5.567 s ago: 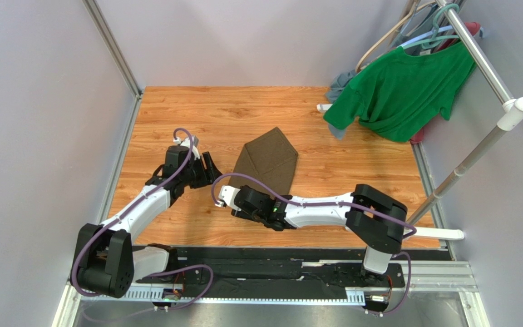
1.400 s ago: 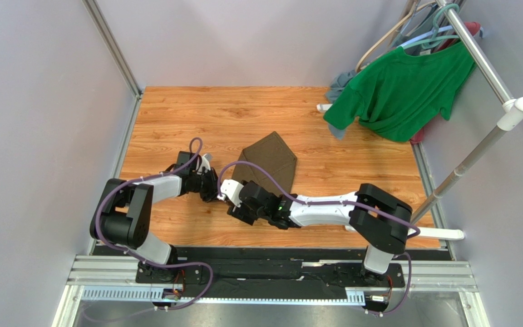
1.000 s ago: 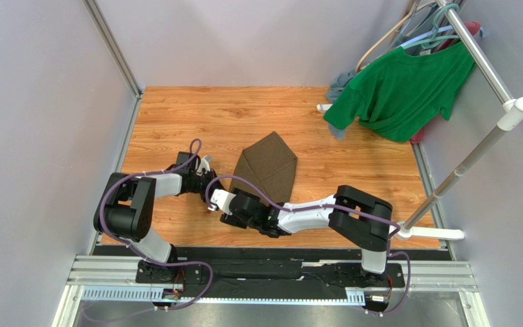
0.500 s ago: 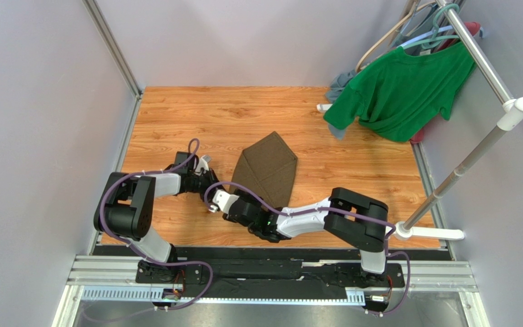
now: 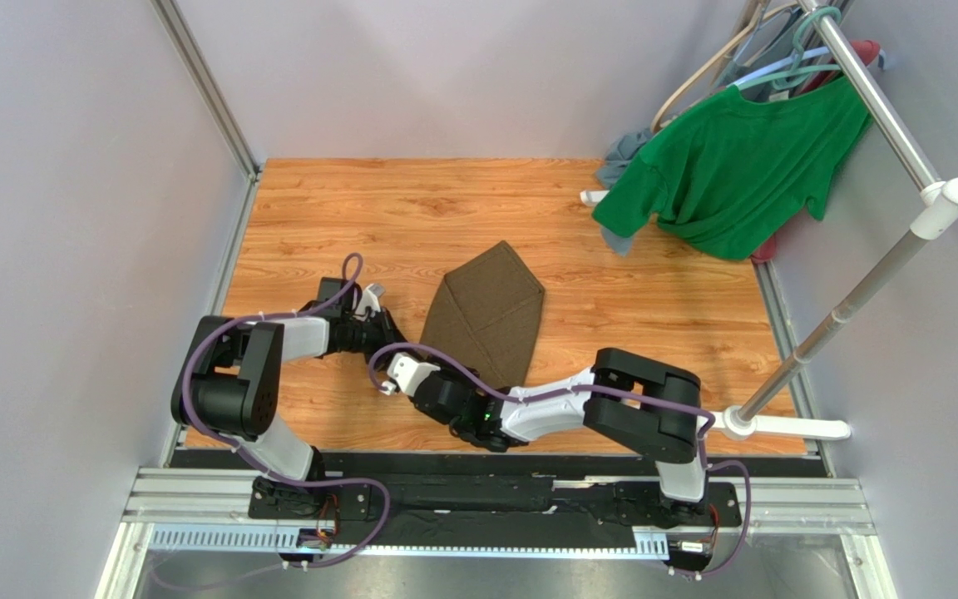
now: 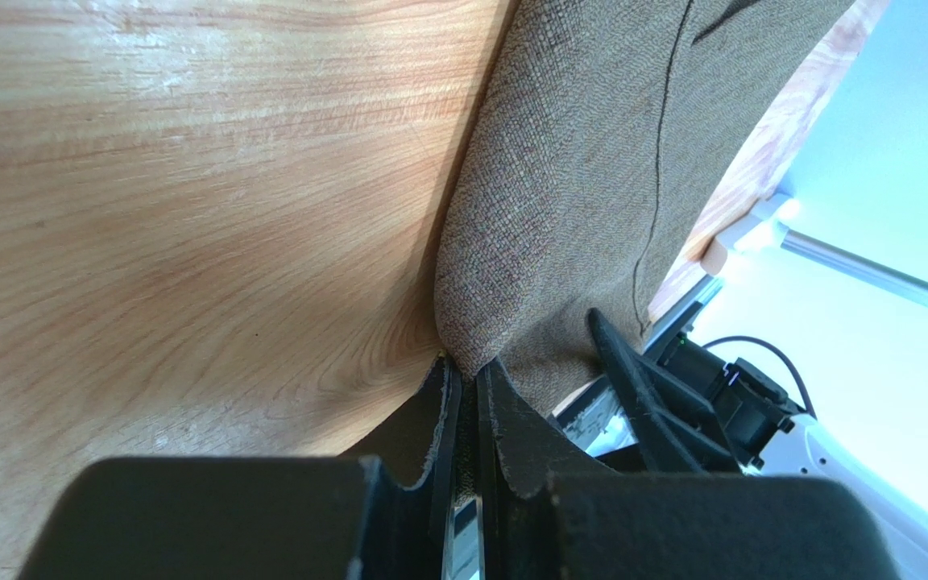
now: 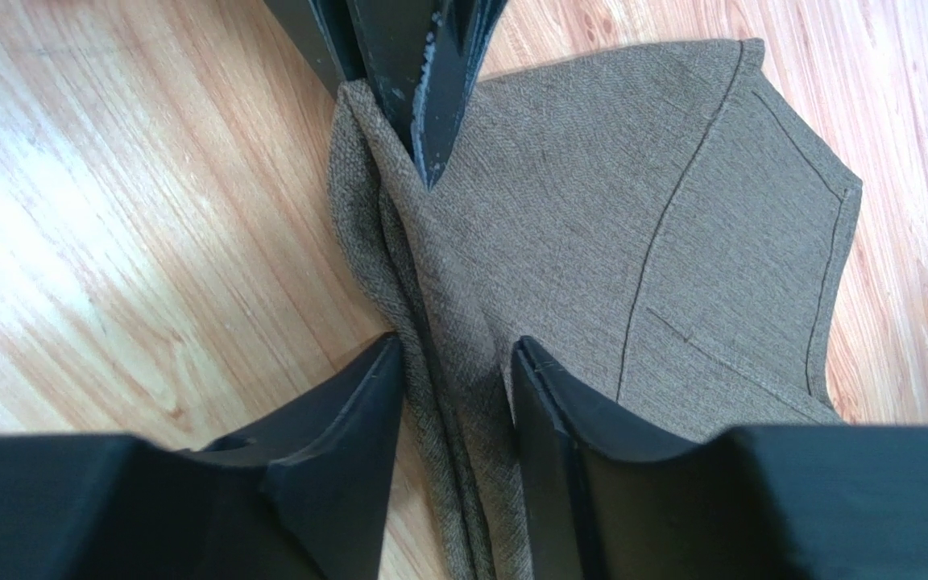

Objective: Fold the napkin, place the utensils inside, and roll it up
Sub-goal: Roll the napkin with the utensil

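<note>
The olive-brown napkin (image 5: 487, 312) lies folded to a point on the wooden table. My left gripper (image 5: 389, 333) is at its left corner. In the left wrist view that gripper (image 6: 463, 369) is shut on the corner of the napkin (image 6: 578, 181). My right gripper (image 5: 417, 365) is just in front of it, on the same edge. Seen from the right wrist, this gripper (image 7: 457, 351) is open, and the napkin's (image 7: 626, 181) bunched edge fold runs between its jaws. The left gripper's fingers (image 7: 421, 85) pinch the cloth just beyond. The utensils are out of view.
A bright green T-shirt (image 5: 734, 162) hangs from a rack pole (image 5: 878, 106) at the back right, over a grey-blue garment (image 5: 622, 156). The rack's white foot (image 5: 796, 428) lies at the table's near right. Grey walls (image 5: 97, 225) enclose the wooden table (image 5: 359, 212).
The right arm has barely moved, its gripper still at the napkin's left edge, and its jaws have narrowed. The left gripper has closed at the corner.
</note>
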`<action>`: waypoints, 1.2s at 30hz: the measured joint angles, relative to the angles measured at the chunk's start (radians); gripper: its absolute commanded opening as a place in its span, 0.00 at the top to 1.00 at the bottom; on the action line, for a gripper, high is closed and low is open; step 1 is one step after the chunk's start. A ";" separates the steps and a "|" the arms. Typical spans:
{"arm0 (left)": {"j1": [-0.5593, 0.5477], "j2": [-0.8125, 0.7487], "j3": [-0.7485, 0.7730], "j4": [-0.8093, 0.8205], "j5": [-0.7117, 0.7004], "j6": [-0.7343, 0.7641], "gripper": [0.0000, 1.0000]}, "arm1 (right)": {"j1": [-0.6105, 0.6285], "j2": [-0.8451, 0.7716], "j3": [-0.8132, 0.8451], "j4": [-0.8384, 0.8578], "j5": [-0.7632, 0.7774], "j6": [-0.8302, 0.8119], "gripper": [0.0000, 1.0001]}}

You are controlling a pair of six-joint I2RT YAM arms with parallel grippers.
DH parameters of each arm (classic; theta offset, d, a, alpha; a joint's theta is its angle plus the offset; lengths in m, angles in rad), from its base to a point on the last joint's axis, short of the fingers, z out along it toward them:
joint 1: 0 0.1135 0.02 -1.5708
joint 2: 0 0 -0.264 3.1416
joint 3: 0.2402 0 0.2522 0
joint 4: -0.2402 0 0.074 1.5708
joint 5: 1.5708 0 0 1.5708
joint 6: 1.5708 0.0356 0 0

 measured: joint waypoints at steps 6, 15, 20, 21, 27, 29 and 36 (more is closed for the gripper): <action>0.002 -0.005 0.000 0.001 0.005 0.000 0.80 | -0.009 0.017 0.037 -0.056 -0.055 0.022 0.88; 0.022 -0.151 0.001 -0.011 -0.036 0.006 0.28 | -0.108 -0.031 0.056 -0.147 -0.320 0.090 1.00; 0.037 -0.279 0.001 -0.035 -0.130 0.021 0.26 | -0.195 -0.049 0.088 -0.219 -0.531 0.136 1.00; 0.037 -0.301 0.000 -0.037 -0.151 0.023 0.26 | -0.214 -0.051 0.097 -0.236 -0.578 0.146 1.00; 0.038 -0.415 -0.064 0.016 -0.256 0.045 0.27 | -0.327 -0.048 0.159 -0.382 -0.851 0.203 1.00; 0.037 -0.458 -0.111 0.059 -0.275 0.060 0.27 | -0.362 -0.037 0.183 -0.434 -0.935 0.216 1.00; -0.048 -0.613 -0.231 0.230 -0.295 0.154 0.30 | -0.457 0.049 0.295 -0.574 -1.172 0.252 1.00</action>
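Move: The napkin's near edge already runs between the right hand's half-open fingers, about 1 cm left and 1 cm below. From that hand, the napkin's near-left corner, pinched by the left fingers, lies some 4 cm ahead and 4 cm left; the napkin's middle is about 7 cm ahead, 8 cm right and 1 cm lower. From the left hand, the near edge at the right fingers lies roughly 4 cm back, 3 cm right and 1 cm below. The right fingers sink about 1 cm and shut on the napkin's near edge beside the left hand's pinch. They keep that grip while the wrist swings some 60 degrees until the fingers point down, the hand otherwise nearly in place. The left fingers open and let go of the corner, then rise clear by about 8 cm, going forward and left before easing partly back, and swing forward and up. ##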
